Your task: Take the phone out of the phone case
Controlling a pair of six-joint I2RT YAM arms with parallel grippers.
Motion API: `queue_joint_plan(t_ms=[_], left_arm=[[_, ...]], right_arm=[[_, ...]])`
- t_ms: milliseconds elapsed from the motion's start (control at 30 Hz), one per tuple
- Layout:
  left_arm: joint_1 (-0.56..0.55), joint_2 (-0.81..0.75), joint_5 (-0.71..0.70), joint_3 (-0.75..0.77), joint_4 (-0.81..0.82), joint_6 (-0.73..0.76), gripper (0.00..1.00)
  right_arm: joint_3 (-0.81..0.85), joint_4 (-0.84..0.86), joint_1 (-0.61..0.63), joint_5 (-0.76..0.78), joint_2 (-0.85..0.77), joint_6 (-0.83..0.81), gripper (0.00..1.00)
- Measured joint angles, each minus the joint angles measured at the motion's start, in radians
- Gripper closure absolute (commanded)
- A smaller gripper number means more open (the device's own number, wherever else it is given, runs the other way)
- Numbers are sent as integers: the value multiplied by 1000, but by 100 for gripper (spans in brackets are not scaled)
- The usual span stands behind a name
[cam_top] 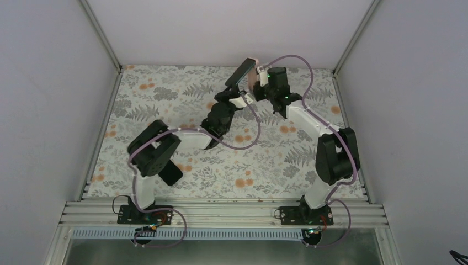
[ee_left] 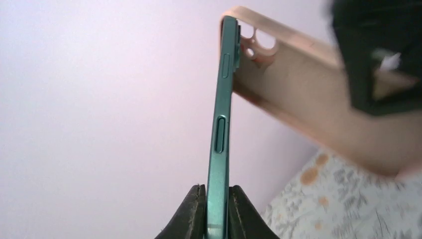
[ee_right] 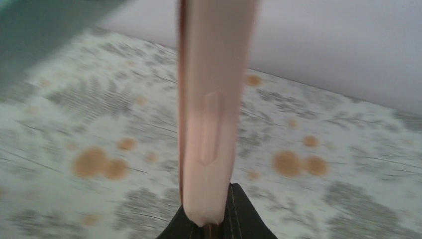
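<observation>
Held up over the far middle of the table, the teal phone (ee_left: 222, 129) stands edge-on between the black pads of my left gripper (ee_left: 217, 211), which is shut on its lower end. The pink phone case (ee_left: 308, 99) leans away from the phone's back, still meeting it at the top corner by the camera cut-outs. My right gripper (ee_right: 211, 226) is shut on the case (ee_right: 211, 99), seen edge-on. From above, the phone (cam_top: 240, 73) shows as a dark slab, the case (cam_top: 255, 77) a pale strip beside it, and the two grippers (cam_top: 234, 88) (cam_top: 264, 83) meet there.
A floral cloth (cam_top: 221, 160) covers the table. White walls (cam_top: 221, 27) close the back and both sides, with metal posts at the far corners. Purple cables (cam_top: 248, 138) loop from both arms over the cloth.
</observation>
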Motion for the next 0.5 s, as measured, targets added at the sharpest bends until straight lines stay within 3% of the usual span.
queue_joint_plan(t_ms=[233,367,500], left_arm=[[1,-218,18,-48,-365,-48,98],[1,-306,-11,-107,-411,-32,98],[-30,-393,-69,-273,-414,42,98]], right_arm=[[-27,-7,-46,144,1,-192,97],[-19,-114,-114,127,1,-210,97],[29,-259,-192,62,2,-206,97]])
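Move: The left gripper already pinches the phone near its lower end. The phone's middle is about 5 cm ahead of that gripper, 3 cm right and 3 cm above. The phone case, held in the right gripper, has its middle some 6 cm ahead of the left gripper, 8 cm right and roughly level. From the right gripper, the case's middle is about 3 cm ahead, 2 cm left and 3 cm up, and the phone's some 3 cm ahead, 7 cm left and 6 cm up. Draw the right gripper away to the right, about 11 cm and sinking some 4 cm, taking the pinched phone case clear of the phone. At the same time pull the left gripper back and left, about 8 cm in all, rising slightly and then dipping, its left side rolling up and its tip nosing down. Keep both grips shut. ##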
